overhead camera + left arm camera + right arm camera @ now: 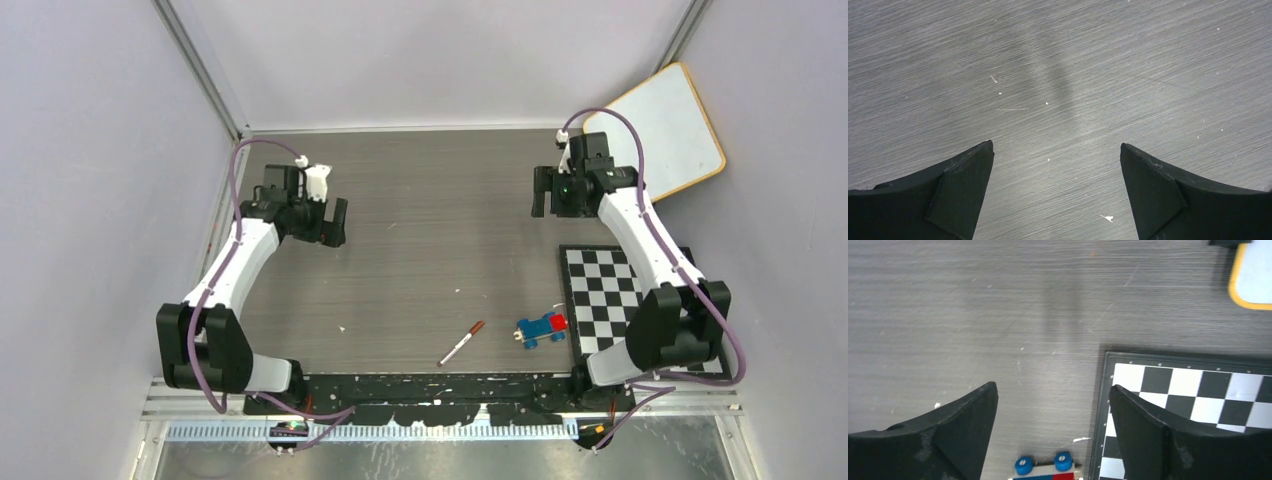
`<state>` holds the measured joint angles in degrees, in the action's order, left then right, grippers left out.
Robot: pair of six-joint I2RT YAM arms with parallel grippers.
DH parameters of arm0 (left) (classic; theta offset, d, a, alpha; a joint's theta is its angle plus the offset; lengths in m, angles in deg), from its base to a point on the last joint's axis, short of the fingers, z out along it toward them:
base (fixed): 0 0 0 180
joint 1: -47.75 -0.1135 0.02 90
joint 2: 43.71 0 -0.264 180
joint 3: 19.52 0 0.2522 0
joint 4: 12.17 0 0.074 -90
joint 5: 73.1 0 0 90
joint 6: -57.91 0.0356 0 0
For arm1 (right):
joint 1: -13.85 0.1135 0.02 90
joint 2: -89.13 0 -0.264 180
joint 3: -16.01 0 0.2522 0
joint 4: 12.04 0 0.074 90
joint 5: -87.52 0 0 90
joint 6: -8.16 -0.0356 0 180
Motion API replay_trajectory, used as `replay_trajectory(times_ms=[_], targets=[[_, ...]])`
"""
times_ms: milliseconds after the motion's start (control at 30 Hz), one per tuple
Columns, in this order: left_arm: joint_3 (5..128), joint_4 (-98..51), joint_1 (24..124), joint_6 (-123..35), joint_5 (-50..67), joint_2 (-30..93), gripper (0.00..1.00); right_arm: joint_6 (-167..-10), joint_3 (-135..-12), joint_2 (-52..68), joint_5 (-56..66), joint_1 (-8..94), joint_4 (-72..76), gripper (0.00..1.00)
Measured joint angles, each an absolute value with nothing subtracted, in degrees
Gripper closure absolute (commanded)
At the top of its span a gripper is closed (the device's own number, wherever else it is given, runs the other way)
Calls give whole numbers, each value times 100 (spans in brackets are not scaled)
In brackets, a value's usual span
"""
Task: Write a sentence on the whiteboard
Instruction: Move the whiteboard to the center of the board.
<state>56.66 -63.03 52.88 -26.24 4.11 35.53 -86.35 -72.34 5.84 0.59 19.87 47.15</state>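
A white whiteboard (668, 128) with a wooden rim leans at the back right corner; its corner shows in the right wrist view (1253, 277). A marker (461, 343) with a dark red cap lies on the table near the front middle. My left gripper (334, 222) is open and empty above bare table at the left (1057, 147). My right gripper (546, 192) is open and empty, high above the table left of the whiteboard (1053, 390). Both grippers are far from the marker.
A black-and-white checkerboard (606, 290) lies at the right front, also in the right wrist view (1198, 390). A blue and red toy car (541, 328) sits by its left edge, its wheels showing in the right wrist view (1044, 464).
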Motion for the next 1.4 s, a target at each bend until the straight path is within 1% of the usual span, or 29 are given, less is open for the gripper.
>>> replay_trajectory(times_ms=[100,167,367,433,533,733,1000,1167,1400], targets=[[5593,-6205,5288,-2757,498,3382,0,-8858,-7374,230,-409,1926,4595,35],[5578,-6172,5288,-2827,537,3328,0,-9098,-7573,-100,-776,1825,4529,39],[5539,-6122,5288,-2972,647,3295,0,-10027,-8157,-1088,-2048,1530,4313,38],[5523,-6118,5288,-3015,664,3295,0,-10255,-8373,-1418,-2396,1478,4291,40],[5515,-6111,5288,-3022,664,3291,0,-10515,-8790,-1962,-2761,1425,4269,45],[5430,-6080,5288,-3017,631,3118,0,-11074,-9407,-2832,-3189,1185,4274,45],[5419,-6028,5288,-3015,468,3070,0,-11824,-9737,-3171,-3681,1062,4346,46],[5419,-6028,5288,-3013,380,3052,0,-12086,-10028,-3376,-3762,1062,4398,46],[5419,-6028,5288,-3011,317,3035,0,-12274,-10073,-3676,-3757,1038,4472,46]])
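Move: The black clip on the whiteboard's near-left edge lies about 15 cm ahead of the right hand, 17 cm to its right and 14 cm below. The whiteboard's middle is some 14 cm farther out and 13 cm farther right than that clip. The chessboard's middle is about 16 cm back and 19 cm right of the hand. From the left hand the clip is roughly 17 cm ahead, 66 cm right and 10 cm below. Right hand sweeps right, forward and down towards the whiteboard's near clip, turning 60 degrees clockwise, fingers half closing. ##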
